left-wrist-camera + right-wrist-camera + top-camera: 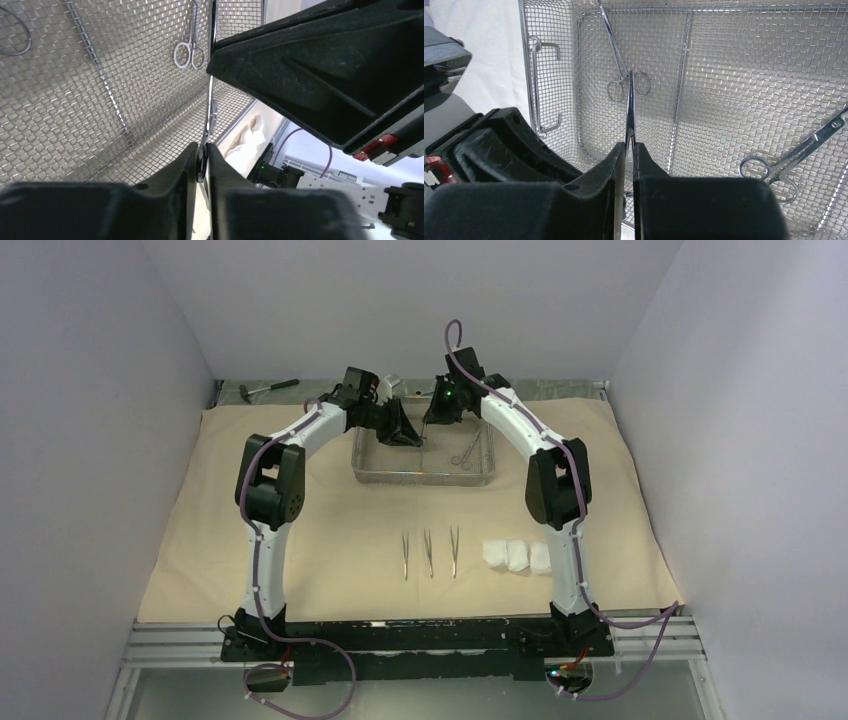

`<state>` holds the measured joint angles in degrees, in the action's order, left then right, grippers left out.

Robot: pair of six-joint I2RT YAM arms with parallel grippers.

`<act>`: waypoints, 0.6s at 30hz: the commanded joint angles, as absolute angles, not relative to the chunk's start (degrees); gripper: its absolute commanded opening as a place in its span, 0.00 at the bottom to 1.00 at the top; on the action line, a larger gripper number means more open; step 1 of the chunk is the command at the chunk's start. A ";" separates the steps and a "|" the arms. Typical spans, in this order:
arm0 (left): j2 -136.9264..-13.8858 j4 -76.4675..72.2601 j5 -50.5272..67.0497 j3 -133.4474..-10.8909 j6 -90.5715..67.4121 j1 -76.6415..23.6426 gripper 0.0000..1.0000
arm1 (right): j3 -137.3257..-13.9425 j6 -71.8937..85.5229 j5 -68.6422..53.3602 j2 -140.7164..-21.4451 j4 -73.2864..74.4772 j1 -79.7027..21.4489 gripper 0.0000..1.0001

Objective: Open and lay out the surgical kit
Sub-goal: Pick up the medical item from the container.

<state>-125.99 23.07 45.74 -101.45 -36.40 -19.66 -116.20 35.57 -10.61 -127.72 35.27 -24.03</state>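
Note:
The steel mesh tray stands at the back middle of the tan wrap sheet. Both grippers hover over the tray. My left gripper is shut on a thin silver clamp, seen edge-on. My right gripper is shut on the same clamp. Two more ring-handled clamps lie in the tray. Three tweezers and three white gauze pads lie in a row on the sheet in front of the tray.
A dark-handled hammer lies off the sheet at the back left. A pale part of my left gripper shows near the tray's far wall. White walls close in the left, right and back sides.

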 commanded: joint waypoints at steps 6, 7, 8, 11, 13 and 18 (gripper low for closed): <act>-121.97 23.91 48.30 -102.52 -35.29 -19.91 0.00 | -117.08 36.65 -10.76 -122.73 35.29 -23.74 0.31; -121.19 25.11 47.92 -102.38 -34.39 -19.87 0.00 | -117.15 36.33 -10.21 -122.08 35.78 -23.73 0.40; -120.21 26.10 47.64 -101.94 -33.50 -19.73 0.00 | -116.77 36.00 -9.74 -120.98 35.99 -23.72 0.46; -116.55 28.55 46.79 -99.47 -31.88 -19.23 0.00 | -113.99 35.24 -8.82 -116.92 35.76 -23.49 0.56; -113.32 30.15 46.58 -97.18 -30.69 -18.92 0.00 | -111.88 34.92 -8.38 -113.93 35.49 -23.25 0.60; -102.04 33.46 43.08 -87.36 -27.68 -18.90 0.00 | -106.94 35.60 -6.26 -107.83 35.91 -22.86 0.64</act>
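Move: The medical item, a ringed clamp, is in my right fingers near its middle, which lies about 5 cm ahead of my left hand, 1 cm to its right and level with it; its ring end is already between my closing left fingers. Counted from my left hand and some 10 cm lower on the tray floor, the scissors lie about 6 cm ahead and 10 cm right, the second clamp 12 cm ahead and 6 cm left. I shut my left fingers on the clamp's ring end and hold nearly still while my right fingers open and let go of its middle. Then my hands part: the left carries the clamp back about 5 cm, rising and going left, while my empty right hand climbs some 6 cm, drawing back and to the right. ##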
